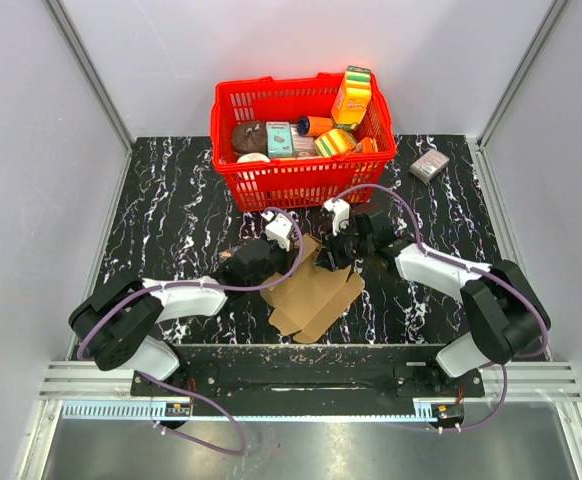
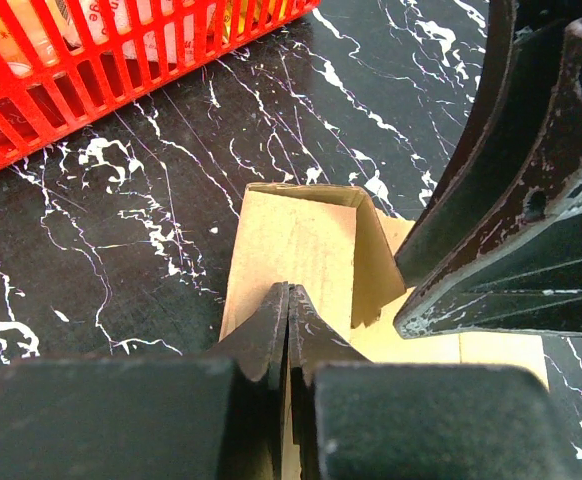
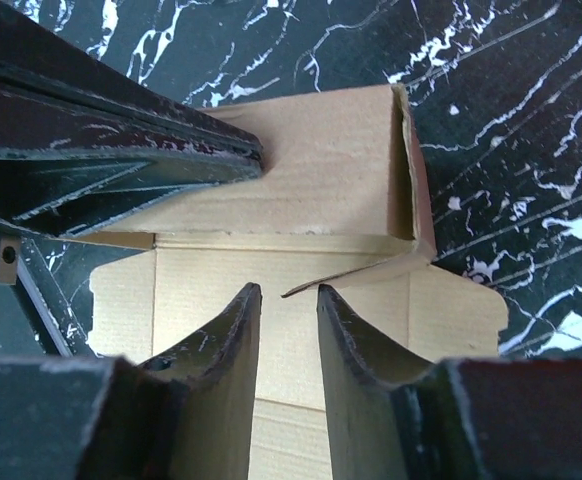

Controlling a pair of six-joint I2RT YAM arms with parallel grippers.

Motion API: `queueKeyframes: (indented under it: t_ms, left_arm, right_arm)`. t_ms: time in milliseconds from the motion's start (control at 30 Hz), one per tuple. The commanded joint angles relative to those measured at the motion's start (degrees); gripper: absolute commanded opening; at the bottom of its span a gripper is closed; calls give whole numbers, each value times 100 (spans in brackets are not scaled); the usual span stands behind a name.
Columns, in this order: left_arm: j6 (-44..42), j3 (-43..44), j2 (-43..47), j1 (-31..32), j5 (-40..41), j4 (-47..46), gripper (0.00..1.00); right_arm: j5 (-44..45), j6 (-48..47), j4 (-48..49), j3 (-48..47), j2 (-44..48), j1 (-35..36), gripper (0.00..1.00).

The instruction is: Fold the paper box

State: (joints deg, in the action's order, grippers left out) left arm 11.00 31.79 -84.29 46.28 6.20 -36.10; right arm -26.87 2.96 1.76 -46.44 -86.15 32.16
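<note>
The paper box [image 1: 316,300] is a brown die-cut sheet lying on the black marbled table between the two arms. One panel [image 3: 331,170] stands raised, with a side flap folded in at its end. My left gripper [image 2: 288,292] is shut on the edge of that raised panel, and a sliver of cardboard shows between its fingers. My right gripper [image 3: 289,292] hovers over the flat part of the sheet with its jaws apart. A small flap tip [image 3: 306,288] lies just in front of the gap, touching neither finger. In the top view both grippers meet over the sheet's far end [image 1: 311,255].
A red plastic basket [image 1: 301,180] full of printed packages stands just beyond the sheet, close to both wrists. A small grey-pink box [image 1: 429,165] lies at the back right. White walls enclose the table on three sides.
</note>
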Motion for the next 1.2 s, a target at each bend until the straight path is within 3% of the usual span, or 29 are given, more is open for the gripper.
queueKeyframes:
  t_ms: [0,300,533,833,967,1167]
  left_arm:
    - [60,29,-35,-23,-145,-249,0]
    - [77,29,-17,-23,-180,-240,0]
    - [77,20,9,-23,-163,-240,0]
    - [86,20,27,-14,-180,-240,0]
    - [95,20,36,-23,-189,-249,0]
    - [77,3,79,-23,-154,-222,0]
  right_arm:
    - [-389,134,658,-85,-165,44,36]
    - [-705,143,1045,-138,-412,44,46]
    - [-662,-50,1037,55,89,36,49]
    - [936,-85,844,504,1082,36,70]
    - [2358,-146,335,425,943,36,70]
    - [2328,-463,-88,179,520,27,70]
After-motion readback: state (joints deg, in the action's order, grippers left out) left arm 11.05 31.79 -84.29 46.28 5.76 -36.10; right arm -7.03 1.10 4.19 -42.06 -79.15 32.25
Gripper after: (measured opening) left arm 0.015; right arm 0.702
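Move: The base panel's far end flap lies about 3 cm ahead of the right hand, 4 cm to its right and 4 cm below; from the left hand it is some 10 cm right, 1 cm back and 5 cm below. From the right hand, the folded wall's end flap is about 2 cm ahead, 1 cm left and level, its tip between the parted fingers. The outer panel's middle lies 11 cm back, straight behind, 5 cm lower. Leftward first, the right hand eases about 2 cm in against the folded wall's end flap, then rises some 5 cm, swings back right about 7 cm and forward 3 cm, and dips towards the base's far end flap. Its part-open fingers spread wide while the wrist turns roughly 20 degrees clockwise on the way back. The left hand stays put, its shut fingers keeping the wall in place. ##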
